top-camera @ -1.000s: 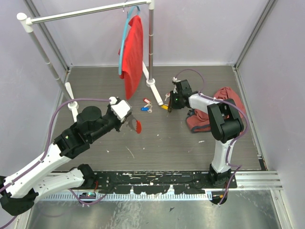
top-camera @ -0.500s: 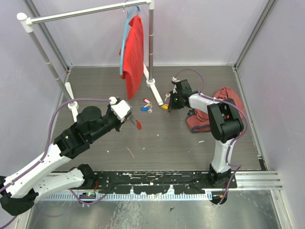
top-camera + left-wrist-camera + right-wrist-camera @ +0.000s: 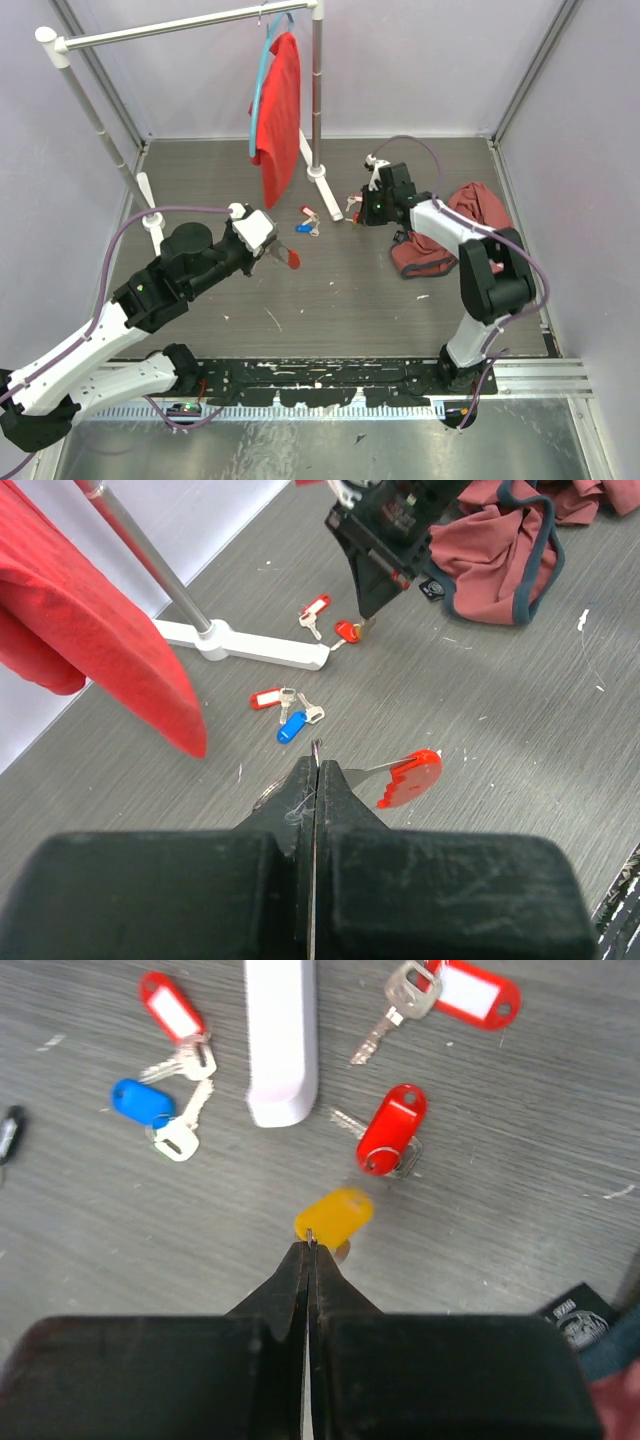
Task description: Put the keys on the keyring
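My left gripper [image 3: 316, 765] is shut on the keyring's thin metal loop, and its red plastic piece [image 3: 410, 777] sticks out to the right, above the floor. From above, this red piece [image 3: 290, 260] shows just past the left gripper [image 3: 278, 252]. My right gripper [image 3: 310, 1250] is shut on the small ring of the yellow-tagged key [image 3: 335, 1215], which hangs blurred at the fingertips. Other keys lie on the floor: a red-tagged one [image 3: 172, 1005], a blue-tagged one [image 3: 142, 1102], and two more red-tagged ones [image 3: 392, 1128] [image 3: 472, 993].
The clothes rack's white foot [image 3: 280, 1040] lies between the keys, its pole [image 3: 318, 90] rising behind. A red shirt [image 3: 277, 110] hangs on a blue hanger. A maroon cloth heap [image 3: 460, 225] lies to the right of the right gripper [image 3: 366, 212].
The right gripper has shut on the yellow-tagged key's ring and drawn up and back from the floor. The keyring's red piece has swung a little in the left gripper.
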Controlling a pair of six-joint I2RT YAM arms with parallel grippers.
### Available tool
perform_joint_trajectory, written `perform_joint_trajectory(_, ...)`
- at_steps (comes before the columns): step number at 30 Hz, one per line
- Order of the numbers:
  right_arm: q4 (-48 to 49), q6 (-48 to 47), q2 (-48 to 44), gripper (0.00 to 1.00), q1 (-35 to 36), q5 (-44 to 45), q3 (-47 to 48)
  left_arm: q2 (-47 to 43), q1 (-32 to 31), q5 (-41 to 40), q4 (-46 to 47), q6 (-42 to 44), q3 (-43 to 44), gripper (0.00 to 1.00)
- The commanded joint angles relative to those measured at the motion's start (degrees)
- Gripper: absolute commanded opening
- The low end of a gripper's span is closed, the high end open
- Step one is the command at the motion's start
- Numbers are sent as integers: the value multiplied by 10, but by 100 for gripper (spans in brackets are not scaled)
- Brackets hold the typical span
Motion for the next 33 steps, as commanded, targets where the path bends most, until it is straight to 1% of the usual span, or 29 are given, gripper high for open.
perform_joint_trajectory(1, 1, -25, -104, 1, -1, -26, -19, -11, 3, 18, 29, -8, -2, 0)
perform_joint_trajectory(8, -22, -49, -251, 1, -1, -65, -57, -11, 3, 43, 30, -18, 6, 0)
perform_joint_trajectory(11, -38, -66, -315, 1, -1, -107, -64, -5, 3, 71, 22, -23, 23, 0)
perform_joint_trajectory(15, -89, -102, -386, 1, -1, -175, -49, 10, 3, 121, 7, -36, 58, 0)
perform_joint_trajectory(19, -158, -147, -453, 1, 0, -194, -22, 27, -3, 145, 4, -49, 89, 0)
perform_joint_trajectory(22, -205, -178, -496, 1, -1, -205, -1, 48, -29, 122, 4, -42, 116, 0)
perform_joint_trajectory(27, -229, -184, -562, 1, 0, -194, 28, 96, -118, 63, 14, -6, 154, 0)
perform_joint_trajectory(31, -270, -207, -585, 1, -1, -192, 78, 139, -151, 61, 22, 4, 191, 0)
perform_joint_trajectory(33, -283, -213, -592, 1, -1, -211, 100, 157, -164, 61, 22, 14, 212, 0)
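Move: Up beside the left fingers hangs the keyring, about 20 cm back, 15 cm left and 19 cm above the right hand, which already grips the yellow key. Below that hand, roughly 5 cm down, the red key lies 4 cm ahead and 1 cm right, the blue key 11 cm left and 1 cm ahead. From the left hand, the yellow key is about 19 cm ahead, 18 cm right and 25 cm lower; the blue key 20 cm ahead, 7 cm right, 28 cm down. Lifting the yellow key away from the red key, the right hand sweeps up some 30 cm and back about 20 towards the held keyring, its shut fingers tilting up towards level and swinging counter-clockwise. The left hand starts slowly, then carries the keyring right about 10 cm, with some back and up, turning clockwise about 20 degrees to meet it; both keep their grip. ##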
